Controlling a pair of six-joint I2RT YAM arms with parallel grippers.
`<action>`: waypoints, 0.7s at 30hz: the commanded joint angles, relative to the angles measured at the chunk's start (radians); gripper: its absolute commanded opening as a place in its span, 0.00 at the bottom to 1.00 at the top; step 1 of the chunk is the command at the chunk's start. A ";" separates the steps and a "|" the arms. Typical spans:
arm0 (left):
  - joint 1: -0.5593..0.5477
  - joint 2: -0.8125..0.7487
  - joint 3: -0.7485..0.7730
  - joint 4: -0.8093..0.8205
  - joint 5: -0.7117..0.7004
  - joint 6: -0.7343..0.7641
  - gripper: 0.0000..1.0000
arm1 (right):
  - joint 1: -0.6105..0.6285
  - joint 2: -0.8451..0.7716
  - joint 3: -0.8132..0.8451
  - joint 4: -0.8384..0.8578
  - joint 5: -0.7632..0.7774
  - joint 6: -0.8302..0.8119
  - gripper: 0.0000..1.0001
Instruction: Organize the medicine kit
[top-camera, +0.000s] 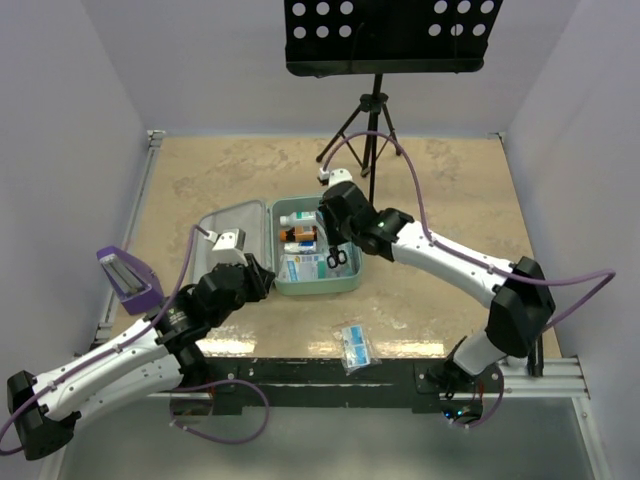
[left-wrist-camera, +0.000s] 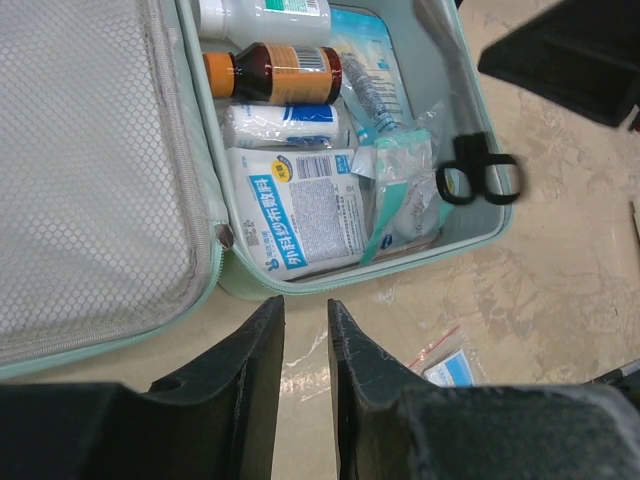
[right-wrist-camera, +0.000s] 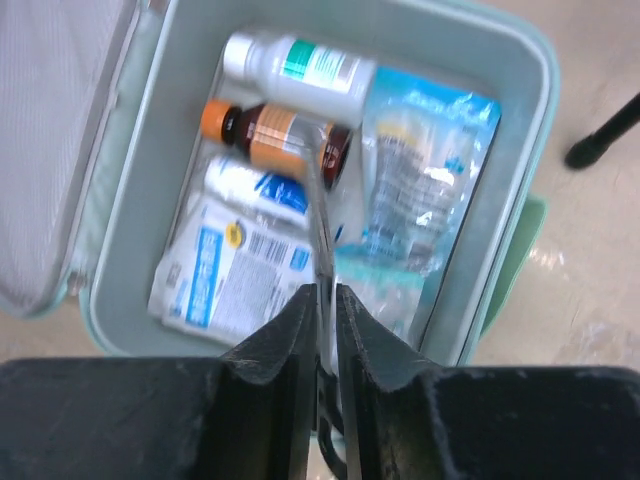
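The mint-green medicine kit lies open mid-table, its mesh-lined lid flat to the left. Inside are a white bottle, a brown bottle, a gauze packet and clear plastic pouches. My right gripper hangs over the tray's right half, shut on black-handled scissors. Their blade points into the tray, and the handles hang over its front right part. My left gripper hovers by the kit's front rim, its jaws slightly open with nothing between them.
A purple holder stands at the table's left edge. A small bagged packet lies near the front edge, between the arm bases. A black music stand's tripod rests at the back. White walls enclose the table's left, right and rear.
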 joint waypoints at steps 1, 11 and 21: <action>0.001 -0.005 0.045 -0.010 -0.019 0.025 0.29 | -0.082 0.086 0.085 0.091 -0.068 -0.064 0.16; 0.001 -0.002 0.028 -0.005 -0.019 0.022 0.29 | -0.133 0.222 0.122 0.153 -0.103 -0.052 0.17; 0.001 0.063 0.023 0.050 0.001 0.025 0.29 | -0.118 -0.031 -0.057 0.235 -0.068 0.004 0.46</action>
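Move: The right hand, already holding the scissors at the pivot, is bound for the gap between bottles and dressing pouch in the green box, about 7 cm ahead, 0 cm sideways and 8 cm below. The brown bottle lies some 7 cm ahead and 5 cm left, the white bottle 12 cm ahead and 5 cm left, the dressing pouch 9 cm ahead and 4 cm right. From the idle left hand that gap is about 15 cm ahead, 12 cm right. The scissors leave the right fingers: the hand carries them about 7 cm forward over the box's contents, sinks some 5 cm as that reach ends, then opens at the bottom to let them go. With the fingers still spreading, it climbs back up nearly 4 cm, leaving the scissors beneath. ##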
